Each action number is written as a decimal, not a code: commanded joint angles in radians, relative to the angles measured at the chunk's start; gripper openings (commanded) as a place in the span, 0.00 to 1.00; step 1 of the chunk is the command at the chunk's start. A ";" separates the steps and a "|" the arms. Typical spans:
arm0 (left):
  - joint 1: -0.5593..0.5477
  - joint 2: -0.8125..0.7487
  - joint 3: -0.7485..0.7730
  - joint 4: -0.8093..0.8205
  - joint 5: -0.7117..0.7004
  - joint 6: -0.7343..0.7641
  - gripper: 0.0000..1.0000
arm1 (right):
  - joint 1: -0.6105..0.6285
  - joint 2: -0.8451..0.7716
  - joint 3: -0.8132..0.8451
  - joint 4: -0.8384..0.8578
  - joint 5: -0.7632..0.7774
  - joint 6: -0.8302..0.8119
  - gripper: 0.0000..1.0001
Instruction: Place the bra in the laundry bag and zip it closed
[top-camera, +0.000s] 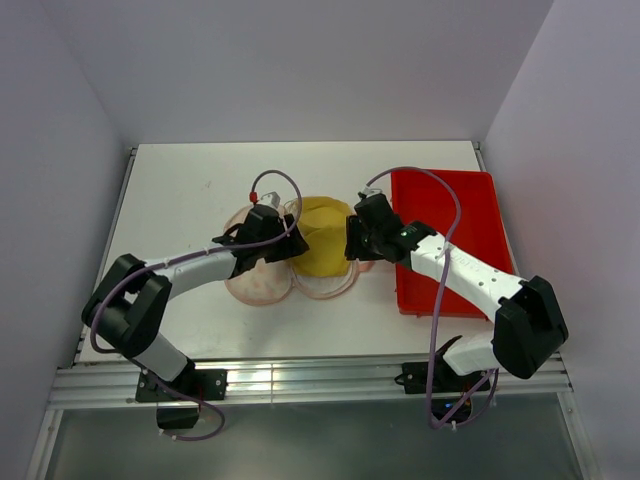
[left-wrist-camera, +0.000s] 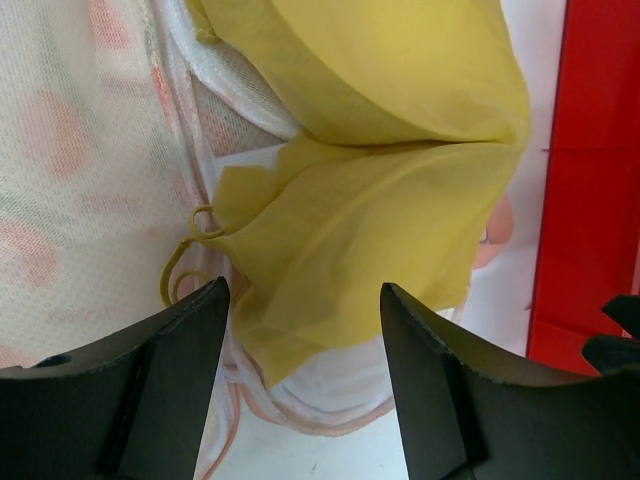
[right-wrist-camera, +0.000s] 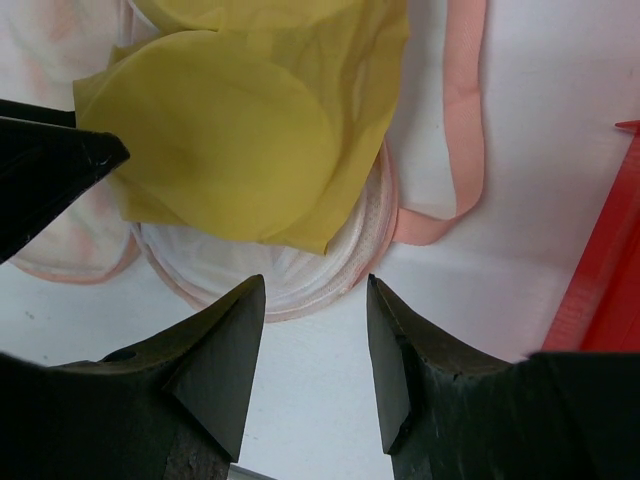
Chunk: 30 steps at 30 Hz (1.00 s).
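Note:
The mustard-yellow bra (top-camera: 322, 238) lies folded on the open pale pink laundry bag (top-camera: 262, 283) at the table's middle. In the left wrist view the bra (left-wrist-camera: 380, 200) covers the bag's white mesh (left-wrist-camera: 70, 200), a thin strap loop at its left. My left gripper (top-camera: 283, 236) is open and empty just left of the bra; its fingers (left-wrist-camera: 180, 340) straddle the bra's lower edge. My right gripper (top-camera: 352, 240) is open and empty at the bra's right edge. In the right wrist view the bra (right-wrist-camera: 240, 130) sits over the bag's rim (right-wrist-camera: 300, 285), a pink zipper edge to the right.
A red plastic tray (top-camera: 450, 240) stands right of the bag, under the right arm. White table (top-camera: 200, 180) with walls at the back and sides; a metal rail runs along the near edge.

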 joint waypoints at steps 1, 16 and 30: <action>-0.008 0.010 0.002 0.062 -0.036 -0.011 0.68 | -0.006 -0.033 0.004 0.028 0.032 -0.003 0.53; -0.033 0.043 0.026 0.060 -0.024 0.011 0.34 | -0.018 0.004 0.023 0.051 0.029 -0.001 0.53; -0.033 0.084 0.199 -0.171 0.266 0.091 0.00 | -0.041 0.099 0.119 0.051 -0.006 -0.020 0.53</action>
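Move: The bra's middle lies about 4 cm to the right of the open left gripper and 2 cm ahead, some 2 cm lower; its hook end is about 3 cm to the left and 1 cm ahead. Under the bra is the laundry bag's right half, centred 4 cm right; the left half is centred 9 cm left and 2 cm back. From the right gripper the bra's middle is about 7 cm left, 3 cm ahead and 6 cm below. Sink the left gripper a little over 1 cm onto the near cup's left part and close its fingers fully to pinch the fabric. Then draw it about 3 cm to the right, lifting nearly 3 cm, coming slightly back and turning some 10 degrees clockwise. Ease the half-open right gripper about 2 cm forward along the bra's right side. ##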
